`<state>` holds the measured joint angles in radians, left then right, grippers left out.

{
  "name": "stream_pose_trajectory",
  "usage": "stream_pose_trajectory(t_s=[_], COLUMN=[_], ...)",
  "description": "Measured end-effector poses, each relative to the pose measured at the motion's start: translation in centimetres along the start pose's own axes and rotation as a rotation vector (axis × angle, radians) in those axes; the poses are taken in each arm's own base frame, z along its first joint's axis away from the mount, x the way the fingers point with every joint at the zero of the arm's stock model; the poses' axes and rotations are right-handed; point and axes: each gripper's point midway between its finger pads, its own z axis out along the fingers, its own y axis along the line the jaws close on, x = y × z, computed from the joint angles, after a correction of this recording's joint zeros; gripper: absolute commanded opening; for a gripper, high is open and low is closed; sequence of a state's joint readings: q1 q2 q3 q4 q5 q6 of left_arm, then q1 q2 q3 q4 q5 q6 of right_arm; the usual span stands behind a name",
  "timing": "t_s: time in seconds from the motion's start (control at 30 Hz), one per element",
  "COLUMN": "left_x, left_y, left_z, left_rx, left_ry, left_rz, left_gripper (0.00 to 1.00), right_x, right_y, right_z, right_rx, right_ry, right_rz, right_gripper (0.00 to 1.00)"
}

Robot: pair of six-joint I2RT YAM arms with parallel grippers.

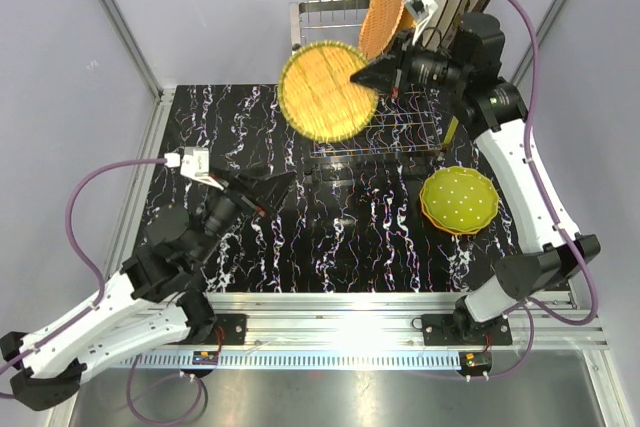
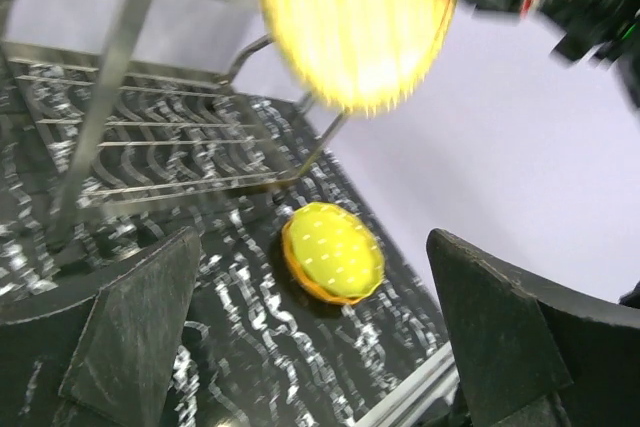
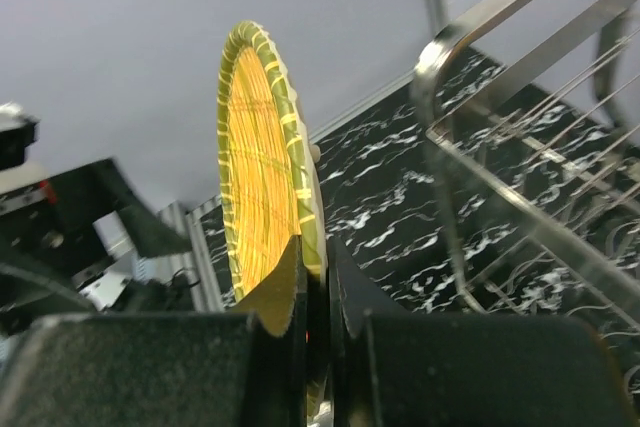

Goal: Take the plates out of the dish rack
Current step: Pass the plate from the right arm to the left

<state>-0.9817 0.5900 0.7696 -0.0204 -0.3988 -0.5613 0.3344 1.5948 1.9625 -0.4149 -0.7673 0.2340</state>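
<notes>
My right gripper (image 1: 368, 75) is shut on the rim of a round woven yellow-orange plate (image 1: 327, 90) with a green edge, held in the air in front of the dish rack's left part. The right wrist view has this plate (image 3: 262, 187) edge-on between the fingers, gripper (image 3: 315, 272). More woven orange plates (image 1: 395, 2) stand in the rack's top. A lime-green dotted plate (image 1: 459, 199) lies on the table right of the rack, and shows as a dotted plate (image 2: 333, 252) in the left wrist view. My left gripper (image 1: 283, 185) stands open and empty over the table; in its own view the gripper (image 2: 310, 327) holds nothing.
The black marbled table (image 1: 300, 247) ends at a metal rail (image 1: 330, 307) in front. Grey walls close the left, right and back. The steel rack's legs and grid shelf (image 2: 150, 147) stand ahead of the left gripper.
</notes>
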Motion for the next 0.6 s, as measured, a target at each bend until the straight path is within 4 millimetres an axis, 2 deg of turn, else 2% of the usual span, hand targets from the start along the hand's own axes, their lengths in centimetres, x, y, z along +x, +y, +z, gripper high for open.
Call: stream_pose_trajectory(t_s=[0.1,0.3,0.43,0.6], left_x=[-0.1,-0.1,0.4,0.3], left_y=[-0.5,-1.0,-1.6,-2.6], left_z=[1.2,3.1,3.5,3.9], left_rx=[0.040,0.140,0.203,0.276], left_ry=[0.006,0.017,0.045,0.063], left_rz=[-0.042,-0.153,-0.204,-0.251], left_gripper=[0.93,0.84,0.76,0.63], right_x=[2.1,3.7,4.4,5.6], right_y=[1.7,4.6,5.8,5.8], right_z=[-0.9,-2.9,-3.7,-3.7], right_rx=[-0.073,-0.171,-0.211,-0.238], right_ry=[0.038,0.046,0.046,0.059], right_rz=[0.025,0.027,0.028,0.053], right_gripper=[0.00,0.00,0.00,0.00])
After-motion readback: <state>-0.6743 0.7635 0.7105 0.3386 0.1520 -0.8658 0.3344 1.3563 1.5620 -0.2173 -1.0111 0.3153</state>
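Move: The basket plate, already pinched in the right gripper, has its middle about 16 cm ahead of the left hand, 9 cm to its right and 8 cm higher. From the right hand, the open left gripper waits roughly 17 cm back, 15 cm to the left and 9 cm lower. The brown basket plate in the rack is some 13 cm ahead of the right hand and 5 cm to its right; the green plate lies level with it, 25 cm right and about 45 cm below. Draw the right gripper straight back about 8 cm, sinking a little and turning slightly counter-clockwise, keeping its pinch so the basket plate's free rim comes to the left gripper. Meanwhile bring the left gripper some 4 cm to the right with a little forward and up, turning clockwise and rolling its left side down, and start closing its fingers on either side of that rim without shutting them. ##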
